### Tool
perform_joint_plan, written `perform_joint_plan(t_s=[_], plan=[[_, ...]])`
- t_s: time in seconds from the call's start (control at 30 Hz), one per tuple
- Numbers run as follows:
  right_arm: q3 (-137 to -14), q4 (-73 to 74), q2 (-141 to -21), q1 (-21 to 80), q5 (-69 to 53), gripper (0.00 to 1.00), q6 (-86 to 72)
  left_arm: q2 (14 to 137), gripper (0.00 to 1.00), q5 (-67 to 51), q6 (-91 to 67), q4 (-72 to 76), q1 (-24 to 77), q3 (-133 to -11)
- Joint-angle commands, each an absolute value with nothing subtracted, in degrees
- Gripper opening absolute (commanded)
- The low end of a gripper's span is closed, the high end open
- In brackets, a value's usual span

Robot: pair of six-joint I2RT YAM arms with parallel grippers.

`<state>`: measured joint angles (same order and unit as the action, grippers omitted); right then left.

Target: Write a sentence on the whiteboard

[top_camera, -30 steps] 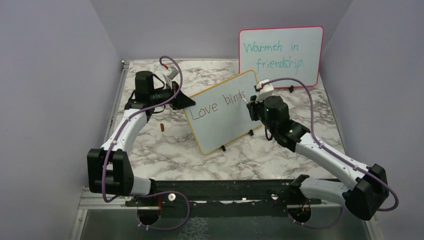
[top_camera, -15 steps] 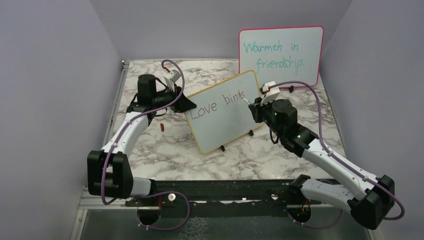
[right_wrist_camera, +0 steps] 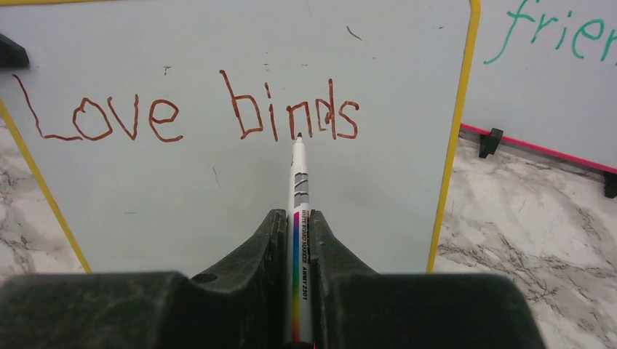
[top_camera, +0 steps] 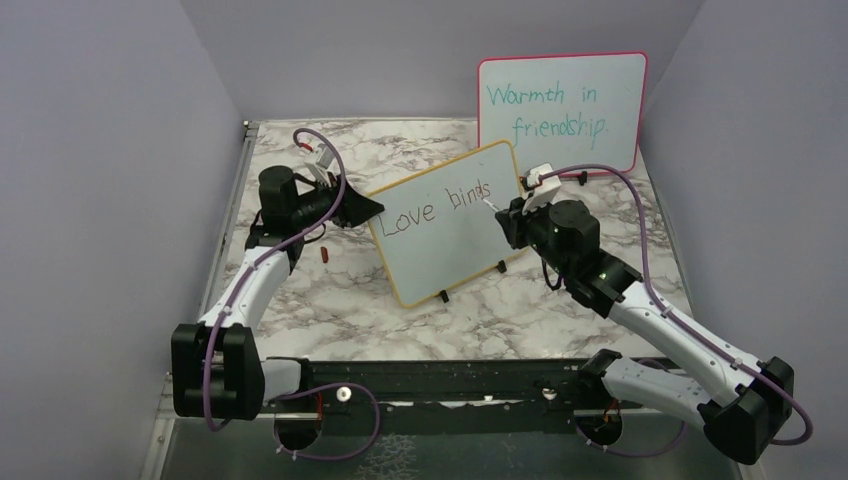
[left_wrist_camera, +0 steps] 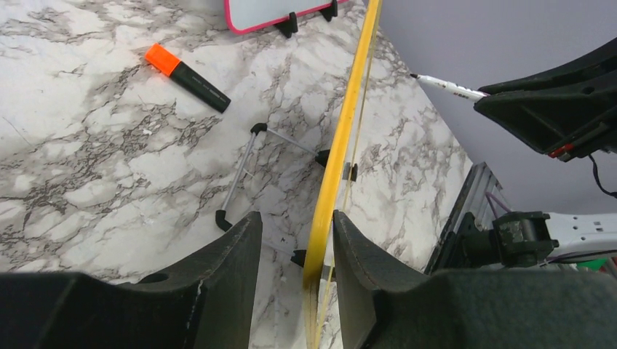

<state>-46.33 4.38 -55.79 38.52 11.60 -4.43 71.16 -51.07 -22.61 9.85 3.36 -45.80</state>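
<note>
The whiteboard (top_camera: 450, 240), yellow-framed, stands tilted in the middle of the table. On it the sentence (right_wrist_camera: 196, 116) reads "Love binds" in one line of reddish-brown strokes. My right gripper (right_wrist_camera: 297, 214) is shut on a white marker (right_wrist_camera: 299, 182). The marker's tip points at the board just under "binds"; whether it touches cannot be told. My left gripper (left_wrist_camera: 295, 218) is open astride the board's yellow left edge (left_wrist_camera: 342, 145), with a gap showing at the left finger. In the top view the left gripper (top_camera: 372, 208) sits at the board's left edge and the right gripper (top_camera: 507, 215) at its right side.
A pink-framed board (top_camera: 560, 110) with teal writing stands at the back right, close behind the whiteboard. An orange-and-black marker (left_wrist_camera: 185, 75) lies on the marble table (top_camera: 330, 300) behind the board. The whiteboard's wire stand (left_wrist_camera: 240, 174) and black clip feet rest on the marble. Grey walls close in the sides.
My left gripper has opened astride the whiteboard's left edge and its arm has shifted slightly to the left. The right arm has shifted slightly right with the marker. The writing is unchanged.
</note>
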Motion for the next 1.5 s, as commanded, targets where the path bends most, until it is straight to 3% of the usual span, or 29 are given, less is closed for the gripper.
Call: perform_joint_plan(t_s=[0.0, 0.2, 0.57, 0.83, 1.47], plan=[[-46.79, 5.47, -54.90, 38.45, 8.98, 0.01, -3.46, 71.61, 0.41, -53.48, -27.30, 16.94, 2.43, -45.37], [-47.36, 5.30, -56.37, 38.62, 6.83, 0.01, -3.62, 74.28, 0.40, -55.94, -28.80, 18.36, 2.35, -46.31], [-46.16, 4.86, -56.91, 41.36, 7.90, 0.01, -3.25, 74.55, 0.06, -57.62, -27.63, 18.74, 2.27, -43.97], [-43.60, 2.93, -56.72, 47.32, 13.54, 0.01, -1.57, 73.66, 0.00, -58.00, -25.86, 18.09, 2.23, -42.93], [-42.59, -1.36, -61.10, 57.61, 21.40, 0.01, -0.53, 74.03, 0.00, -55.77, -18.19, 8.88, 2.41, -46.06]])
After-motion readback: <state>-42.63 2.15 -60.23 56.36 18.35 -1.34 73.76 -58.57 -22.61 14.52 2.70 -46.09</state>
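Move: The left hand's part-open fingers straddle the whiteboard's left edge, which lies about 1 cm back and 1 cm right of their midpoint; "Love" is some 6 cm right, 2 cm back and 2 cm below. The right hand holds the marker. The blank patch under the words lies about 11 cm left, 1 cm back and 8 cm below it, with "binds" 7 cm left, 5 cm ahead and 3 cm down. The left fingers pinch shut on the whiteboard's yellow frame, that hand shifting barely a centimetre to the right. The right hand keeps its marker tip clear of the surface and carries it left, back and down, about 10 cm in all, slowly at first and then faster, away from "binds" towards the blank patch beneath, turning some 10 degrees counter-clockwise. ##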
